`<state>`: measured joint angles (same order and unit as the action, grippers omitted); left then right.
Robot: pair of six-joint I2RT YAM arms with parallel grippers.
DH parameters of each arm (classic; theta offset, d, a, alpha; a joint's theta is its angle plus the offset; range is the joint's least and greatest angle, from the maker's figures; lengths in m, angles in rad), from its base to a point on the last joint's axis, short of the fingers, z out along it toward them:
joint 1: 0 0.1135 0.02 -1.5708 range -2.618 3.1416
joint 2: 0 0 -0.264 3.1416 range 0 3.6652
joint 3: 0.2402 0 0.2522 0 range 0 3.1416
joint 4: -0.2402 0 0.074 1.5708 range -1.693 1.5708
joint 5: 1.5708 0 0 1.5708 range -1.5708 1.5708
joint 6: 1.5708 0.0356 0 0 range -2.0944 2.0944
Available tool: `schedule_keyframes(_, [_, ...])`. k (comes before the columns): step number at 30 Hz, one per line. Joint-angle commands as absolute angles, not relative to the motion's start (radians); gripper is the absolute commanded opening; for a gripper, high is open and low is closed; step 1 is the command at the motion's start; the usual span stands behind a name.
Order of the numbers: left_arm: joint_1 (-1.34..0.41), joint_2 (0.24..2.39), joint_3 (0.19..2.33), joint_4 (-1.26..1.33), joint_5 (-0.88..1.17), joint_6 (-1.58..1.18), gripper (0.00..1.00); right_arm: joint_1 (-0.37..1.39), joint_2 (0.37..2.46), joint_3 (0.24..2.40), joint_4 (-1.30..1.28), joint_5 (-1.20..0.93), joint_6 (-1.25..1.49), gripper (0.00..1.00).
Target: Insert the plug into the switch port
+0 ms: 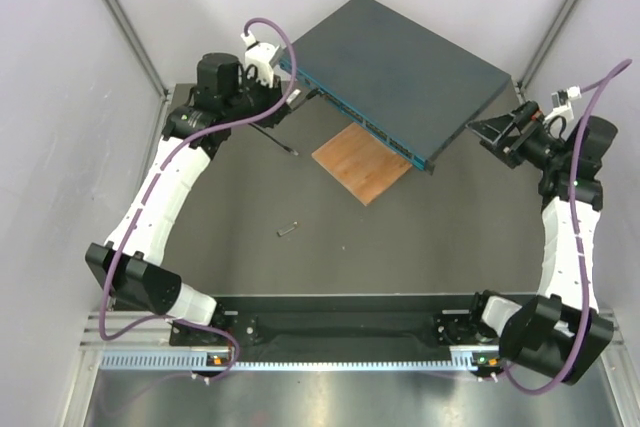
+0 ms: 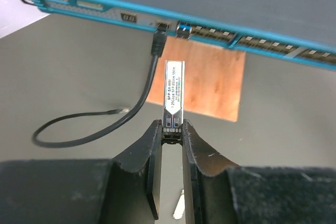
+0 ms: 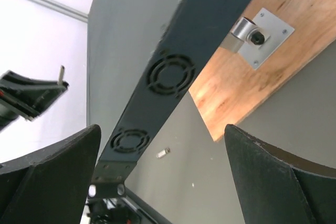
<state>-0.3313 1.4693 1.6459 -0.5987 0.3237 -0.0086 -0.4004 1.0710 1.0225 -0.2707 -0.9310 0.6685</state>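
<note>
The switch (image 1: 400,67) lies at the back with its teal port face (image 2: 210,32) toward my left gripper. A thin black cable (image 2: 131,114) curls on the table. The plug (image 2: 158,41) at one end sits at the switch port (image 2: 162,25), seemingly inserted. The cable's other, pale tip (image 2: 123,110) lies loose on the table. My left gripper (image 2: 172,127) is shut on a silver labelled module (image 2: 174,90), which points at the port row a short way off. Beside the switch's right end, my right gripper (image 1: 497,137) stands wide open and empty.
A brown wooden board (image 1: 362,162) lies under the switch's front edge, with a metal bracket (image 3: 258,36) on it. A small loose grey piece (image 1: 288,229) rests mid-table. The switch's side (image 3: 168,74) has fan grilles. Walls close in on both sides.
</note>
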Motion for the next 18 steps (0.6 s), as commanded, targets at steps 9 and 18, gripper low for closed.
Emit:
schedule_keyframes(9, [-0.341, 1.523, 1.707, -0.657, 0.270, 0.205, 0.00, -0.249, 1.183, 0.968, 0.147, -0.899, 0.868, 1.00])
schedule_keyframes(18, [-0.428, 1.580, 1.715, -0.612, 0.250, 0.192, 0.00, -0.215, 1.235, 0.959, 0.232, -0.864, 0.943, 0.70])
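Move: The left hand already holds the silver plug. The empty port beside the blue-latched one lies about 5 cm ahead, 7 cm right and 5 cm below it. The black cable plug is some 6 cm ahead, 4 cm right and equally low, and the wooden board 3 cm ahead, 12 cm right, 25 cm down. From the right hand, the switch's right side edge is about 6 cm ahead, 5 cm left, 2 cm below; its front right corner 4 cm back, 10 cm left, 3 cm below. Downward about 4.5 cm, the left hand lowers the plug towards the switch's port row, easing a little forward and finally swinging right, while it rolls some 10 degrees, left side rising; its fingers keep their hold. The right hand reaches about 5 cm forward and 4 cm left to the switch's right side edge, its open fingers starting to close around that edge. ##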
